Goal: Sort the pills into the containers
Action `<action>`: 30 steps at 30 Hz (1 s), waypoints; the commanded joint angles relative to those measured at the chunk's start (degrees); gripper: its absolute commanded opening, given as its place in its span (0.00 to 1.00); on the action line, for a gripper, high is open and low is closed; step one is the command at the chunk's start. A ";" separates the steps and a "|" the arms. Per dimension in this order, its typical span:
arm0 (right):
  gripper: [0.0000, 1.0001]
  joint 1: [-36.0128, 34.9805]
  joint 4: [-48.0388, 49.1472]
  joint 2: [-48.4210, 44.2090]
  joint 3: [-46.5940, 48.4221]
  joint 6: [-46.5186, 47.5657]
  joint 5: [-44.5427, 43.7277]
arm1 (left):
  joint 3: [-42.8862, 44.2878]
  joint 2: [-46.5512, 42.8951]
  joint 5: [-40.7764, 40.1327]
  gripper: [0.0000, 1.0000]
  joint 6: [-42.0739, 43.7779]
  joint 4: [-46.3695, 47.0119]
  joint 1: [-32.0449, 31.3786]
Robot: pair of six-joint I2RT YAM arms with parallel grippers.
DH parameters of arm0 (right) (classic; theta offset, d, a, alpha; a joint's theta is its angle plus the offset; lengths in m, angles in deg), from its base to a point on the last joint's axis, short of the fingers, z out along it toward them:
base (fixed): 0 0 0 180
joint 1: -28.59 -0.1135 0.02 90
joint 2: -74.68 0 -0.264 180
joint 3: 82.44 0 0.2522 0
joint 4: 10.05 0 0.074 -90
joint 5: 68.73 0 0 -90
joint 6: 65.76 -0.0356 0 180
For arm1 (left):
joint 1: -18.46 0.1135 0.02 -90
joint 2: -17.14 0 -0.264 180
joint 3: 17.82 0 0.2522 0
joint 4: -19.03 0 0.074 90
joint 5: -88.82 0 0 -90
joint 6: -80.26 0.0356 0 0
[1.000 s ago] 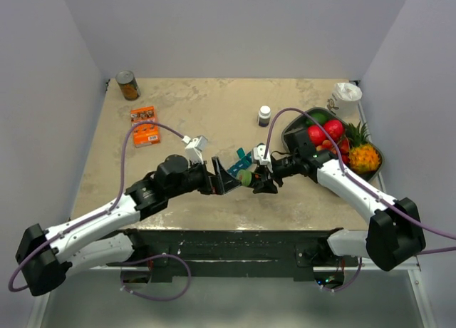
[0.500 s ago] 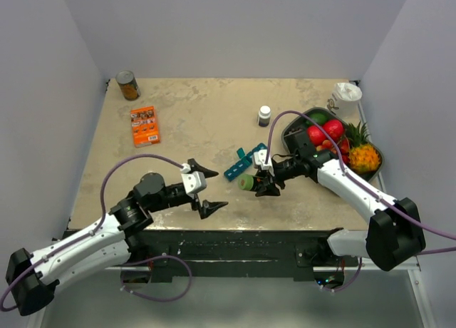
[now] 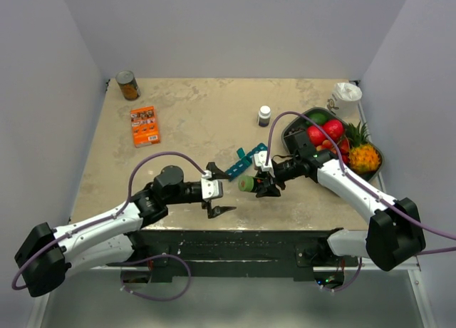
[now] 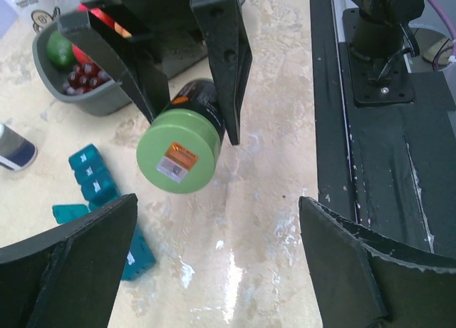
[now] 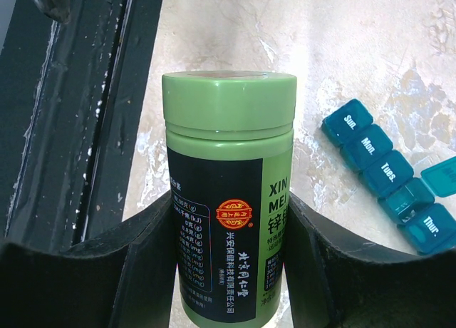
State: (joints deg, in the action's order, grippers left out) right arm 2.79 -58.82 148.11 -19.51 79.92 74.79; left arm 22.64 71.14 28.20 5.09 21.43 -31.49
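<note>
My right gripper (image 3: 260,183) is shut on a green pill bottle (image 3: 246,182) with a dark label, holding it sideways well above the table, its green cap pointing left. The wrist view shows its fingers (image 5: 135,271) pressed on both sides of the bottle (image 5: 228,200). My left gripper (image 3: 222,188) is open and empty, a short way left of the cap; in its own view the cap (image 4: 182,153) faces the open jaws (image 4: 217,214). The teal containers strip (image 3: 246,160) lies just behind the bottle, also seen from both wrists (image 4: 96,185) (image 5: 388,175), one lid raised.
A grey fruit tray (image 3: 288,135) stands at the right, with a white cup (image 3: 347,96) behind it. A small dark bottle (image 3: 264,115) stands mid-back. An orange packet (image 3: 144,125) and a brown tin can (image 3: 128,85) are at the back left.
The left gripper was at the bottle's cap, pulled back left with jaws open, and has now moved right toward the cap again. The right gripper has kept the bottle nearly still.
</note>
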 commanded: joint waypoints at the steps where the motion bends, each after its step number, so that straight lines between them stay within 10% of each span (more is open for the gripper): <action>1: 0.00 0.31 0.11 -1.62 0.58 1.62 2.73 | 3.01 2.42 2.86 0.98 3.10 6.68 -0.32; 18: 0.00 0.31 -0.24 -1.88 0.67 1.80 3.08 | 8.36 14.55 0.49 0.89 0.81 14.16 -1.29; 26: 0.00 0.23 -0.33 -1.89 0.75 1.89 3.08 | 10.13 16.40 0.93 0.48 0.56 9.33 -1.37; 30: 0.00 0.23 -0.33 -1.97 0.84 1.80 3.00 | 10.74 16.84 -0.90 0.00 -5.31 8.19 -1.37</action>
State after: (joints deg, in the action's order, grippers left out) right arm 2.79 -60.04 148.09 -19.51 80.92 75.01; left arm 30.59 87.53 28.09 4.39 29.04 -32.37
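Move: The green bottle's cap, held out by the right hand, lies about 5 cm to the left hand's right and 3 cm ahead of it, at about the same height. The teal pill organizer is on the table some 15 cm ahead of the left hand, 6 cm to its right and 14 cm below; the white pill bottle is roughly 31 cm ahead, 12 cm right and 11 cm lower. From the right hand, the cap is about 5 cm left, level front to back and about 3 cm higher. The left fingers end pinching the green cap from both sides, closing from wide open to about half once they are around it. To get there the left hand slides some 4 cm right and 3 cm forward at an even height, without turning, towards the cap, slowing as it arrives. The right hand stays in place and keeps its grip on the bottle's body. ##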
